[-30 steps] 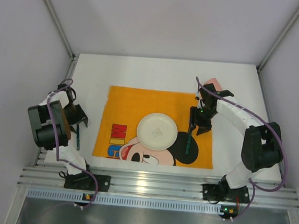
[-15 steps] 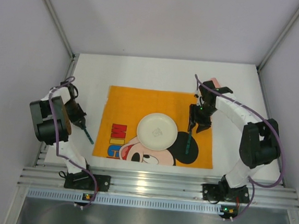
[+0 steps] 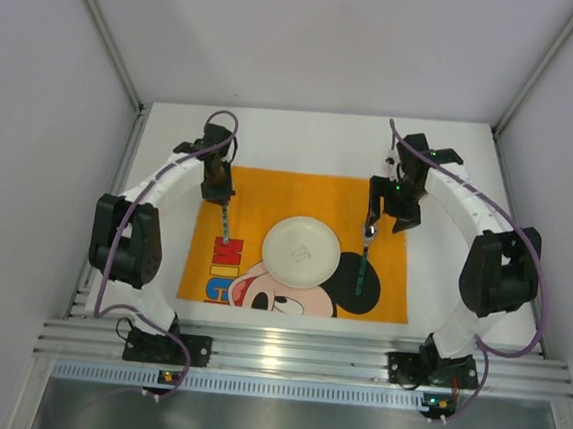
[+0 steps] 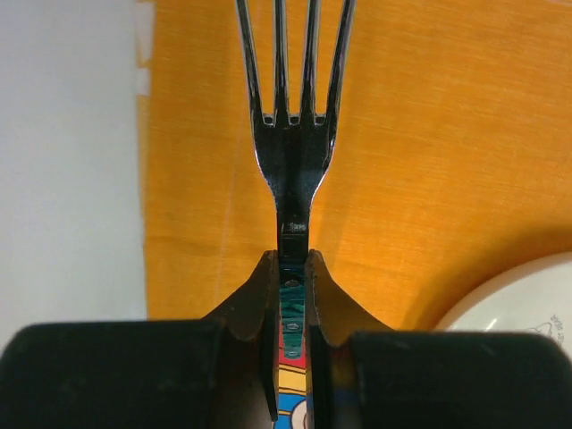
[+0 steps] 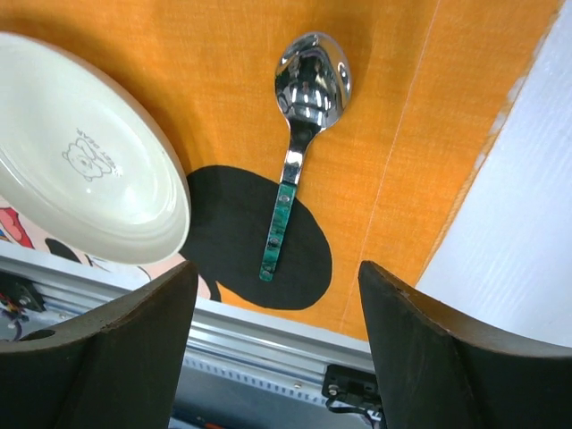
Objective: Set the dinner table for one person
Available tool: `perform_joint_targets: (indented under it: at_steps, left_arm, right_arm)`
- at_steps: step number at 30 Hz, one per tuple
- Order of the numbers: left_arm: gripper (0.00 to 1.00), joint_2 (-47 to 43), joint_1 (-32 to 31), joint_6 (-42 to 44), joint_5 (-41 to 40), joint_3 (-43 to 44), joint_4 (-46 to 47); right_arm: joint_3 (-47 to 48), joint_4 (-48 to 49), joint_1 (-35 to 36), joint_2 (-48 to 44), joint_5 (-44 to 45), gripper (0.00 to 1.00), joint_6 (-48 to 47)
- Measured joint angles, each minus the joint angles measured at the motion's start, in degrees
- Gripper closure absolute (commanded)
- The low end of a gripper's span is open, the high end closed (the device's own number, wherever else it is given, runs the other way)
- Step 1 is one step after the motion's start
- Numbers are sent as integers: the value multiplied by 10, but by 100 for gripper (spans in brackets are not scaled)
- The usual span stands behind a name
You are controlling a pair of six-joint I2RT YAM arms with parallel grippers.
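A white plate [image 3: 301, 252] sits in the middle of the orange Mickey Mouse mat [image 3: 268, 193] on the white dinner table [image 3: 303, 141]. My left gripper [image 3: 215, 182] is shut on a green-handled fork [image 3: 225, 224] over the mat's left part. In the left wrist view the jaws of that gripper [image 4: 293, 268] pinch the top of the handle, and the fork's tines [image 4: 295, 80] point away. A green-handled spoon [image 3: 363, 256] lies on the mat right of the plate. My right gripper [image 3: 390, 206] hangs open above the spoon's bowl end. In the right wrist view the spoon [image 5: 299, 134] lies free beyond the spread fingers [image 5: 116, 349].
Grey enclosure walls stand close on three sides. The aluminium rail [image 3: 294, 356] with both arm bases runs along the near edge. Bare white table [image 3: 457, 219] shows right of the mat and on its far side. The plate's rim [image 4: 518, 295] lies just right of the fork.
My left gripper shut on the fork at the table's left edge and carried it to the mat's far-left part. My right gripper opened, left the spoon on the mat and drew back.
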Motion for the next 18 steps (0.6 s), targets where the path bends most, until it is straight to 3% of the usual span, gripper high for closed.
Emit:
perform_joint_targets:
  at_steps: [10,16,17,18]
  left_arm:
    - [100,2,-57,-25,2,3,-17]
    - [100,2,-87,-28,2,-37,-9]
    - [99,2,-90,-28,2,-47,-8]
    - [87,2,-93,-28,2,-58,-7]
  right_arm:
    - [36,-18,-36,15,-1,24,-2]
    - [150,-37,-64,75,-6,23,7]
    - [184,-40,-68,91,-6,22,14]
    - [213,-41,-71,104,-5,21,19]
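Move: The left hand holds the fork by its neck; its place on the orange mat, left of the plate, lies about 10 cm back, 6 cm to the right and 8 cm below, with the plate's middle also 10 cm back but some 20 cm right. For the empty right hand the pink cup lies about 19 cm ahead, 6 cm right and 7 cm lower; the spoon is 4 cm back and 3 cm left, the plate 4 cm back and 19 cm left. The left hand keeps its pinch on the fork and carries it first to the right, then back and down, ending about 5 cm right, 5 cm back and 3 cm lower, towards the free strip of mat left of the plate. The right hand, open and empty, leaves the laid spoon, easing a little right and then quickening forward and up towards the pink cup, some 9 cm forward and 4 cm higher in all, turning about 10 degrees clockwise with its fingers staying wide. ##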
